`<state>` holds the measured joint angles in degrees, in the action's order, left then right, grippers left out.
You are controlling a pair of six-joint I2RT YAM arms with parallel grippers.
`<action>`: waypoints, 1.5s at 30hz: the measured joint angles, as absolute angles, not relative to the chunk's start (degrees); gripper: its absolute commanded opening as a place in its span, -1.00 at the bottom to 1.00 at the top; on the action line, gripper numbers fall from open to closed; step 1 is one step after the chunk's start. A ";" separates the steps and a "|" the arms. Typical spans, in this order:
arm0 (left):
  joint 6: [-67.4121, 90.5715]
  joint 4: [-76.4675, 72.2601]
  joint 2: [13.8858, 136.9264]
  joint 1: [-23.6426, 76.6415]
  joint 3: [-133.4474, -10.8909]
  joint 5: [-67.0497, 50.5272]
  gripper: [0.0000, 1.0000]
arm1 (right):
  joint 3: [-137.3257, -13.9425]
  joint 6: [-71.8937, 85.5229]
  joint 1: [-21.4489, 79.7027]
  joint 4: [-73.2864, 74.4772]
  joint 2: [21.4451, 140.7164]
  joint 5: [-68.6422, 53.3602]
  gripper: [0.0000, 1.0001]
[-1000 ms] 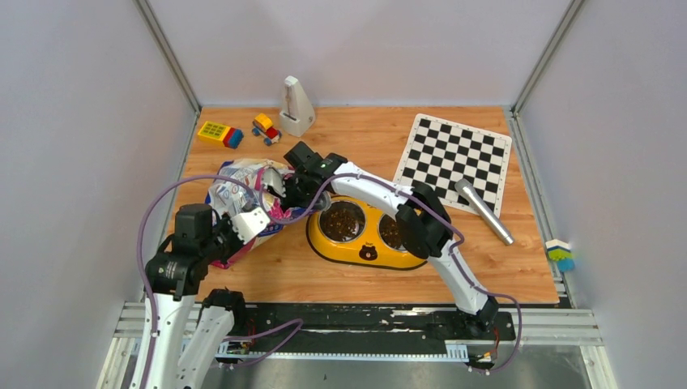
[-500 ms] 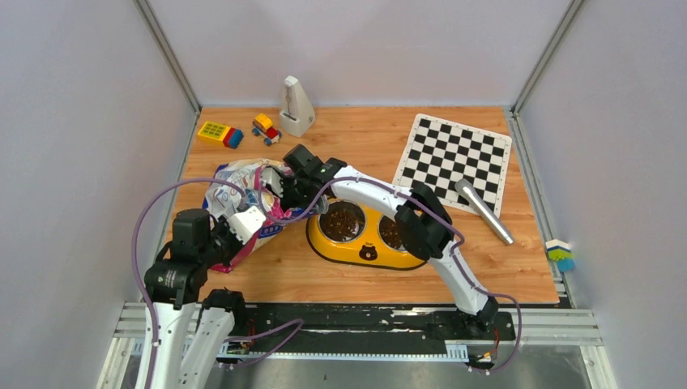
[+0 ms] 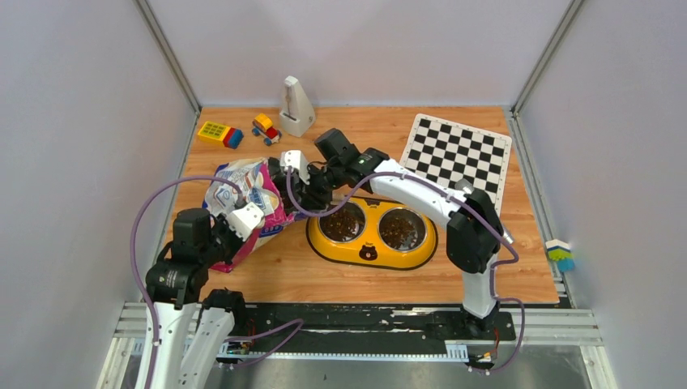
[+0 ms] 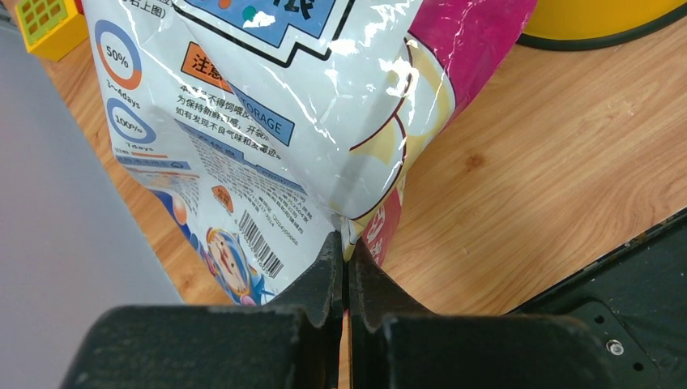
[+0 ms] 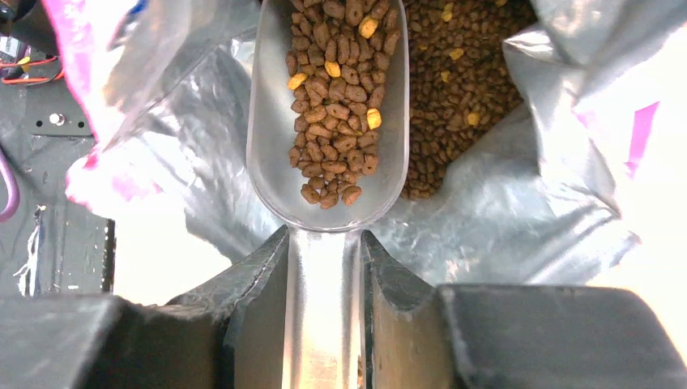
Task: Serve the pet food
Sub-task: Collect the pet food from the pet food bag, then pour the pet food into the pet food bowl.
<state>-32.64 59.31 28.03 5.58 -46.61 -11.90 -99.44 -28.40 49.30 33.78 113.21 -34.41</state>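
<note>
The glossy pink and blue cat-food bag (image 3: 243, 194) lies propped on the wood at the left, its mouth toward the feeder. My left gripper (image 3: 247, 231) (image 4: 346, 243) is shut on the bag's (image 4: 267, 105) side edge. My right gripper (image 3: 288, 185) (image 5: 324, 239) is shut on the handle of the clear plastic scoop (image 5: 328, 105), which sits inside the bag's mouth, loaded with brown pet food (image 5: 332, 121). More pet food (image 5: 462, 73) lies in the silver-lined bag beside the scoop. Both steel bowls (image 3: 343, 220) of the yellow feeder (image 3: 369, 253) hold kibble.
A checkerboard (image 3: 454, 154) with a metal cylinder (image 3: 484, 211) on its corner lies at the back right. A white wedge-shaped object (image 3: 296, 107), toy blocks (image 3: 220, 133) and a toy car (image 3: 266, 128) stand at the back left. A small coloured block (image 3: 559, 254) sits on the right rail.
My right arm's elbow has swung to the right and uncovered the right bowl, and its wrist has turned at the bag's mouth. The left gripper has kept its hold on the bag.
</note>
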 measured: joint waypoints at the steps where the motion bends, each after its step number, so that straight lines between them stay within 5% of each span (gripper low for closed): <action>1: -32.60 59.31 28.03 5.56 -46.61 -11.90 -1.00 | -98.80 -28.75 48.95 33.85 112.05 -34.26 -1.00; 36: -31.16 59.27 28.36 4.49 -46.61 -14.00 -1.00 | -73.63 -46.37 37.95 44.60 79.11 -24.45 -1.00; 45: -30.85 59.18 28.40 3.84 -46.61 -14.57 -1.00 | -73.34 -52.03 39.09 53.95 81.54 -13.43 -1.00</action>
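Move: The right hand grips the clear scoop by its handle, already loaded with pet food, its head just left of the hand in the pet food bag's mouth. From this hand the left bowl lies about 12 cm right, 5 cm back and 13 cm below; the right bowl is some 26 cm right, 6 cm back. The bag's middle is about 9 cm left and 3 cm back. From the left hand, the left bowl is about 24 cm right and 5 cm ahead. The right arm draws the loaded scoop out of the bag's mouth and carries it about 22 cm to the right towards the feeding bowls, first easing slightly forward, then drifting back, rising to some 4 cm up and sinking again over the bowls. Over the last stretch the wrist tips the fingers some 25 degrees more steeply down, with the grip on the handle unchanged, while the left hand stays put and keeps the bag's edge pinched. ##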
